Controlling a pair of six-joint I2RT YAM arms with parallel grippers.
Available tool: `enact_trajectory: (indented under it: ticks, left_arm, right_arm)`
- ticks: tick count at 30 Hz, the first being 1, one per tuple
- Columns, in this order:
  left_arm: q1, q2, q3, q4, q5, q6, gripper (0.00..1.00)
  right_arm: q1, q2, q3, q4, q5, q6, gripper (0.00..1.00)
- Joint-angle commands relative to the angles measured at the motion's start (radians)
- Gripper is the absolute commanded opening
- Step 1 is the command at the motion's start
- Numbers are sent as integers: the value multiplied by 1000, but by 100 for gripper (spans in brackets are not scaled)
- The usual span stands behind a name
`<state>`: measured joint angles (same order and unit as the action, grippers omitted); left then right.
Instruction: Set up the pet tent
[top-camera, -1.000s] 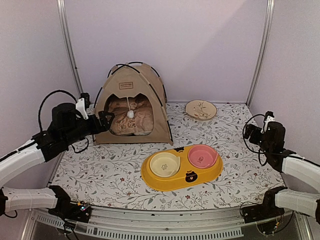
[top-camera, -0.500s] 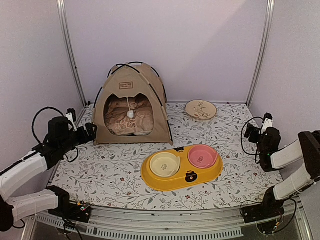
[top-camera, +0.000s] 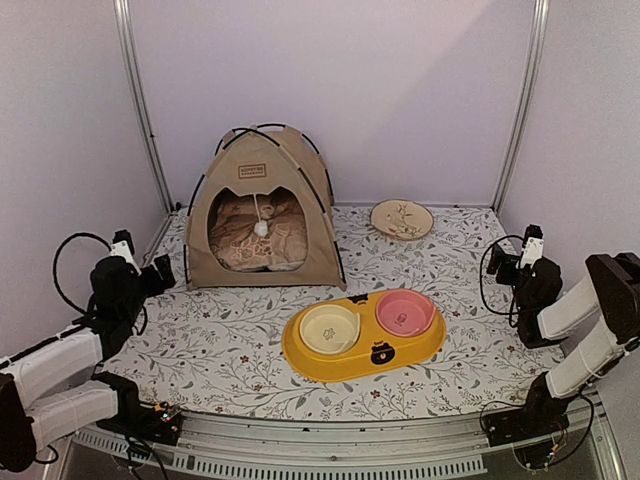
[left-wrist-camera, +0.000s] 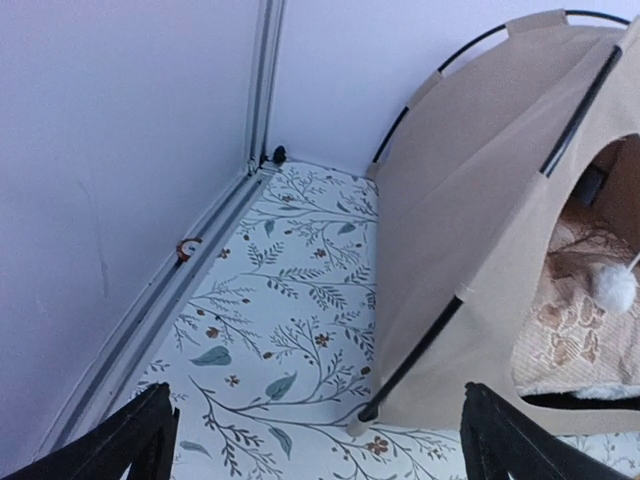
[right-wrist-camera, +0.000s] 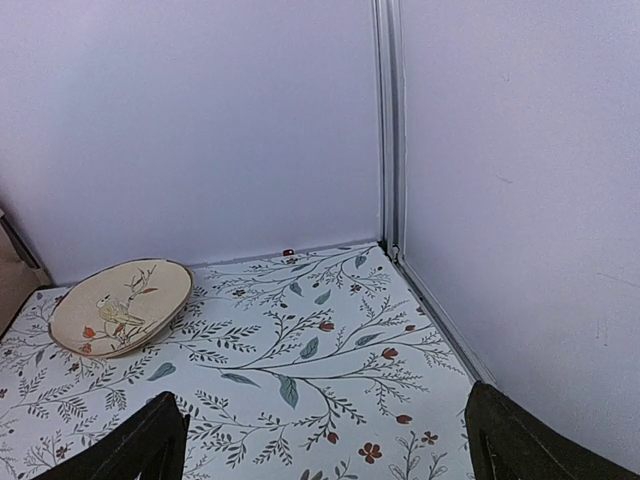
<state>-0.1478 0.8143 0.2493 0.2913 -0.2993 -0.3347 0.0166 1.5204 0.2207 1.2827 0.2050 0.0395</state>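
The beige pet tent (top-camera: 262, 210) stands upright at the back left of the table, black poles arched over it, a patterned cushion and a white pom-pom (top-camera: 261, 229) in its doorway. In the left wrist view the pet tent (left-wrist-camera: 480, 210) fills the right side, its front-left pole foot on the cloth. My left gripper (top-camera: 160, 272) sits low at the left edge, short of the tent, open and empty (left-wrist-camera: 315, 450). My right gripper (top-camera: 500, 266) rests at the right edge, open and empty (right-wrist-camera: 325, 450), facing the back right corner.
A yellow two-bowl tray (top-camera: 364, 335) with a cream and a pink bowl lies front centre. A bird-painted plate (top-camera: 401, 219) lies at the back right, also in the right wrist view as the plate (right-wrist-camera: 120, 305). Metal frame posts and walls close in both sides.
My left arm has drawn back from the tent's left side and folded down to the table's left edge. The right arm has folded in a little at the right edge.
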Motion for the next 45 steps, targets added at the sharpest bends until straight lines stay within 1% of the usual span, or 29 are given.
enact_trajectory:
  ticks: [1,3,4,5,6,7,8,10,11,13,15,18,21,22,23,25,26,28,29,30,31,32,33,34,36,39,45]
  left_arm:
    - [21,56,-39,248,-179,133,99]
    - [23,101,-113,367,-245,152,99]
    - [23,120,-155,470,-256,179,99]
    - [23,118,-156,451,-243,182,99]
    - [25,114,-168,507,-201,211,99]
    - [25,112,-215,623,-168,244,100]
    - [27,106,-246,686,-151,252,100]
    - [46,131,-274,781,-173,248,99]
    - [63,159,-267,801,-166,246,99]
    - [91,224,-240,832,-84,273,99]
    - [95,300,-202,865,-12,311,99]
    - [96,407,-150,904,49,342,99]
    - [97,495,-123,986,89,354,99]
    - [105,530,-131,1059,116,349,99]
    - [108,618,-151,1158,135,356,99]
    - [108,783,-179,1413,133,385,100]
    - [108,787,-183,1438,124,386,99]
    - [115,694,-143,1195,128,343,99]
    - [118,718,-119,1185,157,356,100]
    - [120,748,-96,1213,190,379,100]
    - [128,736,-71,1160,225,383,100]
    - [142,715,-40,1052,257,370,99]
    - [154,720,-22,1018,281,363,99]
    - [158,735,-11,1027,283,364,100]
    - [156,722,9,958,276,351,99]
    - [149,734,6,992,270,370,99]
    - [148,730,8,980,270,368,99]
  right_arm:
    - [1,11,11,22,-15,-12,99]
    - [1,11,11,20,-14,-12,99]
    - [1,12,11,21,-13,-12,99]
    - [1,11,11,20,-14,-12,99]
    - [1,11,11,21,-15,-12,99]
    - [1,12,11,20,-14,-12,99]
    - [1,11,11,20,-15,-12,99]
    - [0,11,11,20,-14,-13,99]
    - [0,11,11,21,-16,-12,99]
    - [1,11,11,20,-18,-13,99]
    - [1,13,13,21,-26,-16,99]
    - [2,12,12,20,-35,-18,99]
    - [0,12,13,20,-43,-21,99]
    - [1,13,15,20,-49,-23,99]
    - [2,13,14,19,-53,-25,99]
    - [1,12,14,18,-56,-27,99]
    - [1,12,14,17,-58,-29,99]
    - [0,12,13,18,-60,-29,99]
    - [0,12,15,18,-61,-29,99]
    - [1,12,15,17,-62,-29,99]
    - [1,12,14,17,-63,-30,99]
    - [0,12,14,17,-65,-29,99]
    - [0,12,15,17,-65,-29,99]
    - [1,12,16,18,-65,-29,99]
    - [0,12,15,18,-66,-29,99]
    - [1,12,15,18,-66,-30,99]
    - [0,12,15,18,-67,-30,99]
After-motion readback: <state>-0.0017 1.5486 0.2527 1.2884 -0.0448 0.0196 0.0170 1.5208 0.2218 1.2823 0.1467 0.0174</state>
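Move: The left hand, empty and open, has the middle of the tent about 26 cm ahead and 20 cm to its right, some 4 cm above it; the tent's near left corner is only some 8 cm ahead. The yellow bowl tray stands about 47 cm to this hand's right and 7 cm back, roughly 14 cm lower. From the right hand the tent's middle is about 20 cm ahead, 57 cm left and 4 cm up. Leftward first, by about 4 cm with a small dip, the open left hand swings on away from the tent opening, then curves back right and pushes forward to finish about 7 cm farther out, close by the tent's near left corner. Its left side rolls up some 15 degrees and the fingers tip up about as much; they stay open and empty. ##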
